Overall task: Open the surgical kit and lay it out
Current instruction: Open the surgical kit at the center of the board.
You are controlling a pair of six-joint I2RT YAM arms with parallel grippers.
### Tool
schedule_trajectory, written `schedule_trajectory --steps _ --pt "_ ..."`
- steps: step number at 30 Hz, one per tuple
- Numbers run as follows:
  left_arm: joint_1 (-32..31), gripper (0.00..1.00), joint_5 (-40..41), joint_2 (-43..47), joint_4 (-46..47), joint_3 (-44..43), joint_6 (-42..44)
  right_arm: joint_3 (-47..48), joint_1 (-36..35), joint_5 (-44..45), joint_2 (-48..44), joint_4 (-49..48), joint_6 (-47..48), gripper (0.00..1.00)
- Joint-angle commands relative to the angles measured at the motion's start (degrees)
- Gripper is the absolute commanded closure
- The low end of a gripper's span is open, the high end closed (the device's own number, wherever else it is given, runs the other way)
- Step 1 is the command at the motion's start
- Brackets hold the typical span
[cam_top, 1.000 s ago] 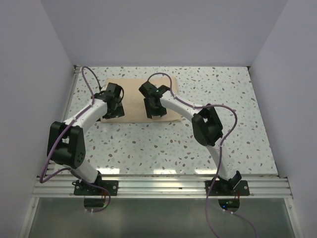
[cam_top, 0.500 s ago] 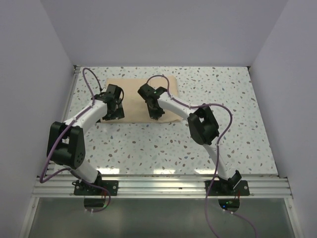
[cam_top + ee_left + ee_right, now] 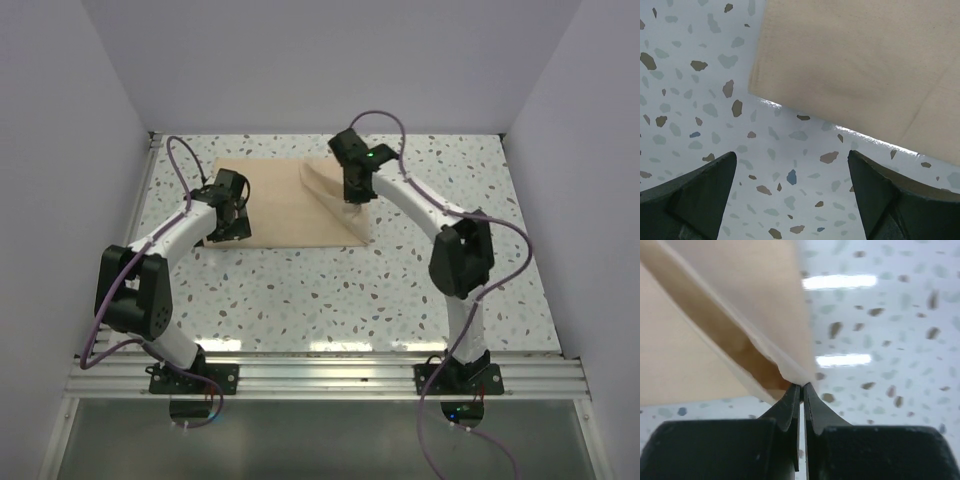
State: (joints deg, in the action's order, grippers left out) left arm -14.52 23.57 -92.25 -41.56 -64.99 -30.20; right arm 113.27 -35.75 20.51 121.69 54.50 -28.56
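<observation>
The beige cloth wrap (image 3: 285, 205) lies at the back middle of the table, still folded over. My right gripper (image 3: 352, 203) is shut on a corner of the wrap (image 3: 790, 371) and holds that flap lifted above the wrap's right side. My left gripper (image 3: 228, 228) is open and empty, low over the table just off the wrap's left front corner (image 3: 760, 87). The steel tray and the instruments are hidden.
The speckled table (image 3: 420, 290) is walled on the left, back and right. A metal rail (image 3: 320, 375) runs along the near edge by the arm bases.
My right gripper has pulled the cloth flap up and to the right, unfolding the wrap wider. The left arm has not moved.
</observation>
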Motion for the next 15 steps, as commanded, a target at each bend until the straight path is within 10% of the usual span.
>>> schedule_trajectory --steps 1,11,12,13,15 --pt "0.55 0.04 0.77 -0.48 -0.89 -3.73 1.28 -8.31 8.66 6.9 -11.98 -0.61 0.16 1.0" --pt "0.46 0.05 0.6 -1.79 -4.31 -8.13 0.58 -30.83 18.69 8.31 -18.95 -4.49 0.61 0.99" --pt "0.37 0.05 0.42 -1.8 -4.58 -8.39 0.49 -31.01 19.04 8.4 -18.42 -3.71 0.17 0.78" --pt "0.37 0.06 0.42 -1.8 -5.02 -8.48 0.31 -30.92 19.31 8.75 -16.94 -3.35 0.08 0.31" --pt "0.11 0.06 0.42 -1.27 -5.37 -8.48 -0.04 -30.22 20.1 11.47 -15.7 -1.86 -0.01 0.04"
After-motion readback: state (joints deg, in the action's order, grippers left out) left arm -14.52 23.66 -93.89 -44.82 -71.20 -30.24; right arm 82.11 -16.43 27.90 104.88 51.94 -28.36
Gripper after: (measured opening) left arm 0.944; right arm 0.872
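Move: The right fingers already hold the lifted flap of the surgical kit. Its laying-down spot, on the bare board beside the kit, lies about 21 cm to the right, 6 cm back and 11 cm below. The wrap's near right corner is roughly 8 cm right, 5 cm back and 11 cm down; the wrap's middle is some 15 cm left, 8 cm forward and 11 cm down. From the left hand, the laying-down spot is about 54 cm right, 3 cm forward and 6 cm below. Keep the right gripper shut on the flap and sweep it fast to the right, about 21 cm, past the wrap's near right corner. Arc slightly up at first, then come down and back over the bare board, turning the wrist some 20 degrees clockwise, and open wide only at the end. Meanwhile ease the empty, open left gripper up and forward, 2 to 3 cm. ##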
